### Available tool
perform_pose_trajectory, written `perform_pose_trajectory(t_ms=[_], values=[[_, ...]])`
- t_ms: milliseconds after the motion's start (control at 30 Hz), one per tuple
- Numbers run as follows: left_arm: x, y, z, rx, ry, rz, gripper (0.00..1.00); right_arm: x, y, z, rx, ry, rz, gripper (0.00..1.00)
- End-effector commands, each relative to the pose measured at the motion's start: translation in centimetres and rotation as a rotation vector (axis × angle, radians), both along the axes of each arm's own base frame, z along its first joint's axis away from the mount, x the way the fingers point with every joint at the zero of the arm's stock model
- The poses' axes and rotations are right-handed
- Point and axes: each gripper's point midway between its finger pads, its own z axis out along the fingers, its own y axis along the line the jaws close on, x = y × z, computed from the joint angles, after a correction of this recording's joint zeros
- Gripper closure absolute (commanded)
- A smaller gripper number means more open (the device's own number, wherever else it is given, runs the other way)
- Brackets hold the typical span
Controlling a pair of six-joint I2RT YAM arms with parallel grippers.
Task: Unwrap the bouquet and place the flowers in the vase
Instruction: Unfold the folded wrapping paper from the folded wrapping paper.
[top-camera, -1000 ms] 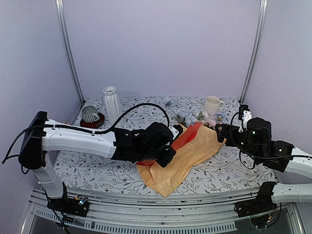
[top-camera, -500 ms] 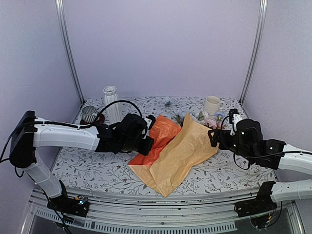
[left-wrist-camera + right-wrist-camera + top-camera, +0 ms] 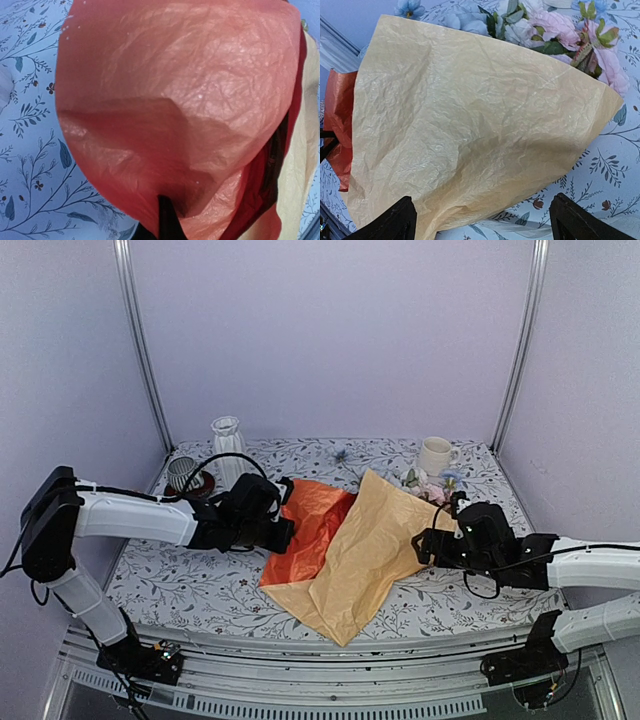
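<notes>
The bouquet's wrapping lies spread mid-table, with the crinkly orange paper (image 3: pixel 308 520) on the left and the yellow-orange sheet (image 3: pixel 365 555) on the right. My left gripper (image 3: pixel 285 508) is shut on the orange paper's (image 3: pixel 175 100) left edge, and its dark tips (image 3: pixel 167 222) are pinched together under the fold. My right gripper (image 3: pixel 424 546) stands open at the yellow sheet's (image 3: pixel 470 125) right edge, its fingers (image 3: pixel 395 220) wide apart and holding nothing. The flowers (image 3: pixel 430 483), pink and pale blue (image 3: pixel 555 30), poke out past the sheet's far corner. The white ribbed vase (image 3: pixel 228 445) stands upright at the back left.
A cream mug (image 3: pixel 435 455) stands at the back right beside the blooms. A striped cup on a red saucer (image 3: pixel 183 475) sits left of the vase. One loose blue bloom (image 3: pixel 342 452) lies at the back centre. A whitish ribbon strip (image 3: pixel 520 231) lies by the right fingers.
My left gripper has pulled the orange paper leftward, opening the wrapping out flat. The right arm has drawn nearer and left along the yellow sheet's edge, still open.
</notes>
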Motion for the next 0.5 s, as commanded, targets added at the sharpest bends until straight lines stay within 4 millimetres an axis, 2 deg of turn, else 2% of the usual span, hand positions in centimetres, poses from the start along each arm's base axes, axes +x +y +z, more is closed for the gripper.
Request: perform_pose_trajectory(t_ms=[0,67,233,367,467], values=[[0.7,0.8,0.2,-0.041,0.001,0.021,1.0,0.2,-1.4,-1.5,0.108,0.061,-0.093,0.07],[0.8,1.2,-0.3,-0.039,0.01,0.028,1.0,0.3,-2.0,-2.0,0.157,0.071,-0.105,0.08],[0.9,2.2,-1.2,-0.034,0.023,0.055,0.91,0.7,-3.3,-2.7,0.224,0.087,-0.126,0.09],[1.1,3.0,-1.5,-0.036,0.029,0.085,0.81,1.1,-4.1,-3.1,0.218,0.09,-0.148,0.09],[1.0,3.7,-1.3,-0.035,0.018,0.115,0.68,1.4,-4.6,-3.6,0.215,0.1,-0.161,0.09]])
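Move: The left gripper holds the red flap's outer corner; the landing spot on the bare table is about 4 cm to its left, 1 cm ahead and 6 cm below. The vase stands some 17 cm ahead and 11 cm left. From the open right gripper, the tan paper's right corner lies about 9 cm ahead, 7 cm right and 6 cm below; pink flowers are roughly 17 cm ahead and 4 cm right, with the mug 25 cm ahead and 4 cm right. Bring the left gripper about 3 cm left and a little over 2 cm down, laying the red flap out towards the bare table, and part its fingers by about a quarter as it sinks. Meanwhile slide the right gripper, still wide open, about 5 cm right and 4 cm down towards the tan paper's right corner, turning its wrist about 10 degrees clockwise and raising its left side as much. ##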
